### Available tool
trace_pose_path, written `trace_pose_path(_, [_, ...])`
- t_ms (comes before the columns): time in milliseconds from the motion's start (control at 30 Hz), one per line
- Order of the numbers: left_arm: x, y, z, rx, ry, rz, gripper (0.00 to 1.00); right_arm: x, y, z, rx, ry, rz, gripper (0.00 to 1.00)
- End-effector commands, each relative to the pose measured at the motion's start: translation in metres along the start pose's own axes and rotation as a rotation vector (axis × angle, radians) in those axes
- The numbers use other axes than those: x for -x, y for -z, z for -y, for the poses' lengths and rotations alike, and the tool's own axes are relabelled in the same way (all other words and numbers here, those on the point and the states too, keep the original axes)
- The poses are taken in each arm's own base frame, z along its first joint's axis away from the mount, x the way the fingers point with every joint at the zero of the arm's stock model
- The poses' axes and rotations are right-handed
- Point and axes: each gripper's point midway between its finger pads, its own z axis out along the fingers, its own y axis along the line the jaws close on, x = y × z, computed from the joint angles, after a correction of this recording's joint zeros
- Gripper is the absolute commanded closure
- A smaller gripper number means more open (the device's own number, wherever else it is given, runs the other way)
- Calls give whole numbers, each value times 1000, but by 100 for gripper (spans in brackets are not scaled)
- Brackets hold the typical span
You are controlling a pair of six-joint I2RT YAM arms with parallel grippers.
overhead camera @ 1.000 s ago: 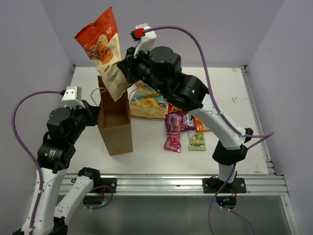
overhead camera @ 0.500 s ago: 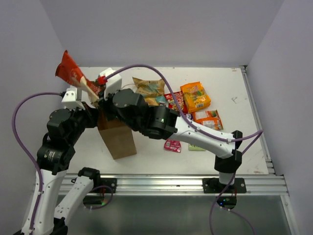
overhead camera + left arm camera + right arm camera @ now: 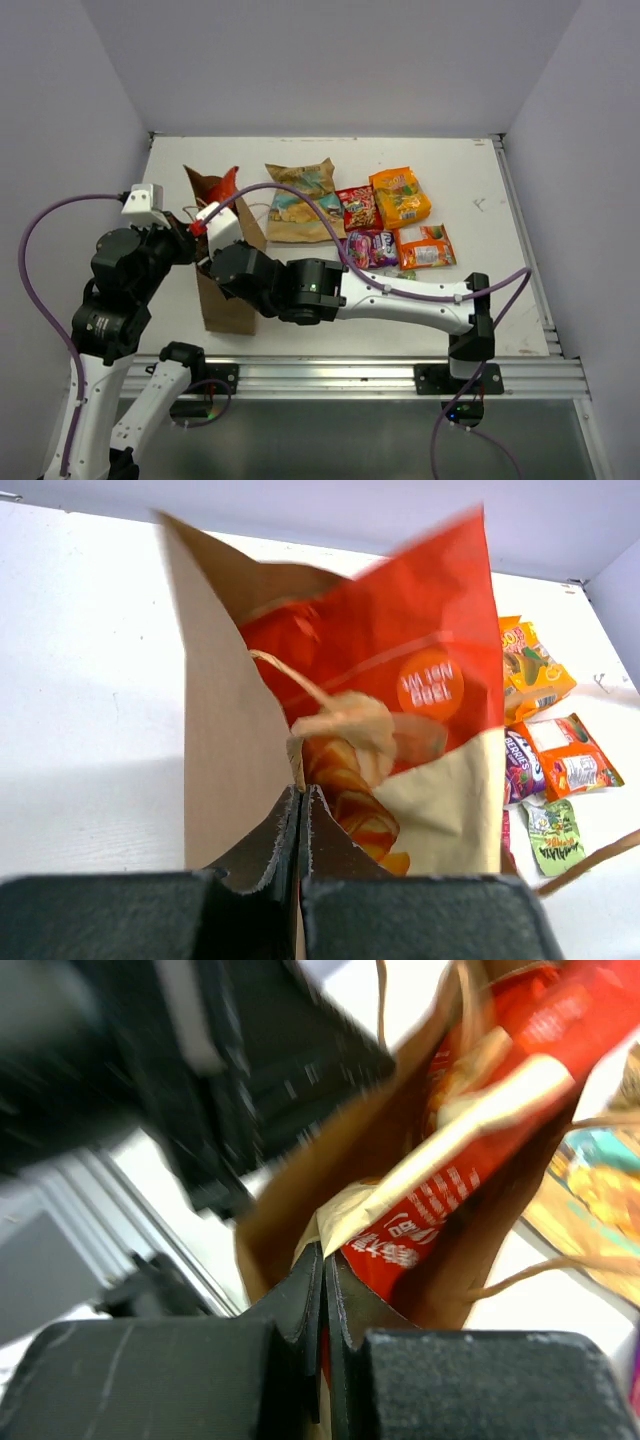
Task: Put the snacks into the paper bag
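The brown paper bag (image 3: pixel 226 305) stands at the table's left, its mouth held wide. My left gripper (image 3: pixel 300 792) is shut on the bag's near rim (image 3: pixel 215 770). An orange-and-cream chip bag (image 3: pixel 400 680) sits tilted inside, its red top corner (image 3: pixel 228 184) sticking out above the rim. My right gripper (image 3: pixel 326 1250) is shut on that chip bag's lower cream edge (image 3: pixel 470 1110), down in the bag's mouth. The other snacks lie to the right: a tan-blue chip bag (image 3: pixel 300 200), a red packet (image 3: pixel 360 207), an orange packet (image 3: pixel 400 195) and a purple packet (image 3: pixel 368 245).
My right arm (image 3: pixel 400 295) stretches low across the table's front, from its base at the right to the bag. A small orange packet (image 3: pixel 425 246) and a green one (image 3: pixel 553 835) lie just behind it. The bag's twisted handle (image 3: pixel 520 1272) hangs loose.
The right arm has swung down and to the left, bringing the chip bag from high above the table into the paper bag's mouth. The left gripper has kept its hold on the rim.
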Motion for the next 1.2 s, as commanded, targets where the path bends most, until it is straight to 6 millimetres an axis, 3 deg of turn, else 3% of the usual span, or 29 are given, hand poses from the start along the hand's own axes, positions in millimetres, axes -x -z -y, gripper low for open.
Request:
trace_pose_path(0, [20, 3, 9, -40, -17, 74, 100, 2, 18, 13, -54, -45, 10, 100])
trace_pose_path(100, [20, 4, 9, -39, -20, 73, 100, -8, 18, 25, -103, -15, 0, 95])
trace_pose_path(233, [21, 4, 9, -40, -19, 75, 100, 11, 24, 30, -117, 15, 41, 89])
trace_pose_path(300, [22, 5, 9, -41, -19, 77, 100, 24, 26, 34, -143, 47, 61, 72])
trace_pose_path(333, [22, 5, 9, -40, -20, 76, 100, 32, 29, 35, -146, 55, 72, 57])
trace_pose_path(367, [22, 5, 10, -42, -21, 75, 100, 53, 35, 37, -150, 49, 107, 30])
trace_pose_path(433, [22, 5, 9, -39, -23, 73, 100, 77, 48, 43, -165, 70, 152, 25])
trace_pose_path(600, [17, 2, 8, -37, -22, 60, 100, 164, 115, 72, -156, 32, 336, 20])
trace_pose_path(733, [17, 0, -2, 13, -14, 78, 100, 183, 158, 113, -251, 23, 388, 15])
trace_pose_path(800, [16, -1, -8, 45, -10, 84, 100, 166, 160, 146, -391, 28, 350, 11])
trace_pose_path(833, [15, -2, -9, 53, -8, 85, 100, 152, 157, 178, -441, 37, 294, 10])
trace_pose_path(900, [17, -4, -11, 64, -6, 92, 100, 130, 140, 209, -411, -123, 241, 10])
trace_pose_path(933, [16, -5, -12, 67, -3, 90, 100, 129, 146, 229, -414, -172, 257, 10])
trace_pose_path(967, [16, -6, -12, 69, -3, 89, 100, 97, 123, 256, -466, -164, 181, 10])
trace_pose_path(1000, [16, -7, -12, 69, -3, 89, 100, 86, 114, 269, -486, -169, 153, 9])
trace_pose_path(1033, [15, -7, -12, 72, -3, 86, 100, 66, 105, 301, -551, -185, 100, 9])
trace_pose_path(1133, [13, -9, -15, 84, -7, 79, 100, 22, 56, 322, -481, -258, -39, 8])
trace_pose_path(1167, [12, -10, -16, 91, -7, 75, 100, -2, 31, 342, -510, -267, -104, 9])
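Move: My right hand still grips the cassava chips packet at the near edge of the paper bag's mouth; the mouth's middle lies about 10 cm ahead, 4 cm to the right and slightly below. The tan chip bag lies some 31 cm ahead and 17 cm right, the berries packet roughly 19 cm ahead and 33 cm right, both some 34 cm lower. From my left hand, on the mouth's left edge, its middle is about 4 cm ahead and 7 cm right. I push the chips packet some 5 cm down into the paper bag with my right hand, spread the fingers wide to let go, and pull up about 25 cm clear of the mouth. Then I swing right and forward towards the small packets, sinking again at the end, wrist turning some 40 degrees clockwise. My left hand keeps its pinch on the bag's edge, easing slightly left late on. ##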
